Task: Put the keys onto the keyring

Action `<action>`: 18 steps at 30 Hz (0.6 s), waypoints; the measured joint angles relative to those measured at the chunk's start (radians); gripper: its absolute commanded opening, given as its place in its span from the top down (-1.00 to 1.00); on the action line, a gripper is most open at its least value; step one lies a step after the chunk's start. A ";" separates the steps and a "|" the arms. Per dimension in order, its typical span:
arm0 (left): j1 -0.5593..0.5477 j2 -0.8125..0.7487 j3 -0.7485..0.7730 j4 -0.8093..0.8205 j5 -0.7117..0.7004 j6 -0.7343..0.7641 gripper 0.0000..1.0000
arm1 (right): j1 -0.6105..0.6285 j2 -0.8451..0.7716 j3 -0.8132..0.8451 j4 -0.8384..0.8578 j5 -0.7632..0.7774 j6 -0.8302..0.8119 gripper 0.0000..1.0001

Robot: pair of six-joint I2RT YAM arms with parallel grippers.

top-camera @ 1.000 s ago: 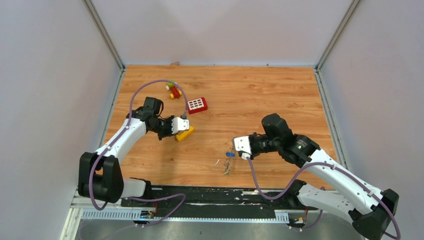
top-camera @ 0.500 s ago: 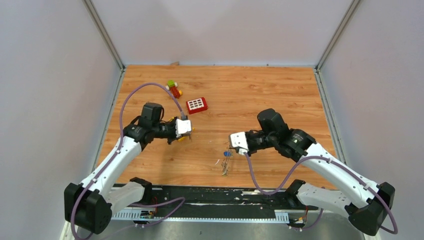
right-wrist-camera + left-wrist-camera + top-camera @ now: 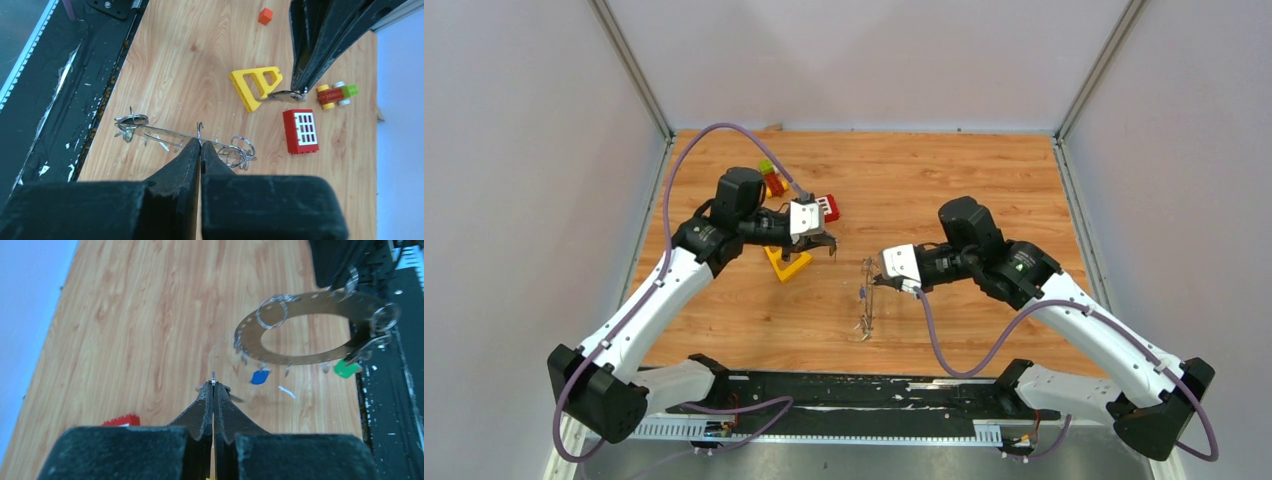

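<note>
My right gripper (image 3: 873, 283) is shut on the rim of the keyring (image 3: 250, 335), a flat grey notched ring held above the floor. It shows edge-on in the right wrist view (image 3: 165, 133). A blue key (image 3: 259, 376) and a green key (image 3: 345, 369) hang from it on small wire rings (image 3: 239, 150). My left gripper (image 3: 828, 245) is shut on a silver key (image 3: 285, 95), left of the ring and above the yellow block. Its metal tip pokes out past the fingertips (image 3: 213, 375); its head is hidden.
A yellow triangular block (image 3: 786, 262) lies under the left gripper. A red brick (image 3: 826, 207) and a small toy car (image 3: 771, 180) sit behind it. An orange block (image 3: 265, 15) shows only in the right wrist view. The black base rail (image 3: 844, 385) runs along the near edge.
The left arm has risen and swung right from the yellow block, carrying the key toward the middle. The right gripper has moved left and the keyring with its keys now hangs off the floor.
</note>
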 measured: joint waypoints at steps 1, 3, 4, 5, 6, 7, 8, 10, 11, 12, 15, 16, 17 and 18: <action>-0.005 0.001 0.000 0.001 0.016 0.002 1.00 | 0.000 -0.003 -0.014 0.005 -0.002 0.003 1.00; -0.028 0.001 0.000 0.002 0.055 0.007 1.00 | 0.000 -0.007 -0.039 0.006 -0.005 0.007 1.00; -0.041 0.001 0.000 0.003 0.068 0.008 1.00 | 0.000 -0.007 -0.047 0.005 -0.006 0.007 1.00; -0.063 0.001 0.000 0.003 0.079 0.011 1.00 | 0.000 -0.007 -0.055 0.004 -0.007 0.007 1.00; -0.080 0.001 0.000 0.003 0.083 0.013 1.00 | 0.000 -0.007 -0.058 0.004 -0.007 0.007 1.00; -0.102 0.001 -0.001 0.003 0.086 0.014 1.00 | 0.000 -0.006 -0.060 0.003 -0.008 0.006 1.00; -0.121 0.001 -0.002 0.004 0.087 0.015 1.00 | 0.000 -0.005 -0.060 0.003 -0.008 0.004 1.00; -0.162 -0.002 -0.010 0.004 0.081 0.019 1.00 | 0.000 -0.002 -0.060 0.004 -0.008 -0.001 1.00; -0.178 -0.005 -0.017 0.004 0.076 0.024 1.00 | 0.000 -0.001 -0.063 0.005 -0.008 -0.003 1.00; -0.188 -0.009 -0.024 0.004 0.072 0.027 1.00 | 0.000 -0.001 -0.066 0.004 -0.008 -0.005 1.00; -0.220 -0.037 -0.065 0.018 0.055 0.038 1.00 | 0.000 -0.001 -0.077 0.002 -0.009 -0.015 1.00; -0.227 -0.048 -0.078 0.024 0.050 0.042 1.00 | 0.000 0.000 -0.079 0.000 -0.011 -0.019 1.00; -0.235 -0.061 -0.093 0.030 0.047 0.049 1.00 | 0.000 0.000 -0.082 0.000 -0.015 -0.025 1.00; -0.244 -0.073 -0.107 0.034 0.039 0.057 1.00 | 0.000 0.000 -0.085 -0.002 -0.020 -0.030 1.00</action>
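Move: The left hand's key is bound for the keyring, whose middle lies about 10 cm back, 7 cm to the right and 5 cm below the left hand. The yellow piece lies on the table some 6 cm ahead and 10 cm left of the left hand, the red block about 17 cm ahead and 4 cm left, both roughly 20 cm below. From the right hand, the keyring's middle is 2 cm back, 1 cm left and 5 cm below. The left hand, still pinching the key, sweeps about 8 cm back and 4 cm to the right, away from above the red block side and in towards the keyring, turning some 15 degrees clockwise and sinking slightly at the end. Meanwhile the right hand keeps its grip on the keyring and lowers it about 3 cm almost straight down, so the two sets of closed fingertips end nearly opposite each other, a few centimetres apart. ##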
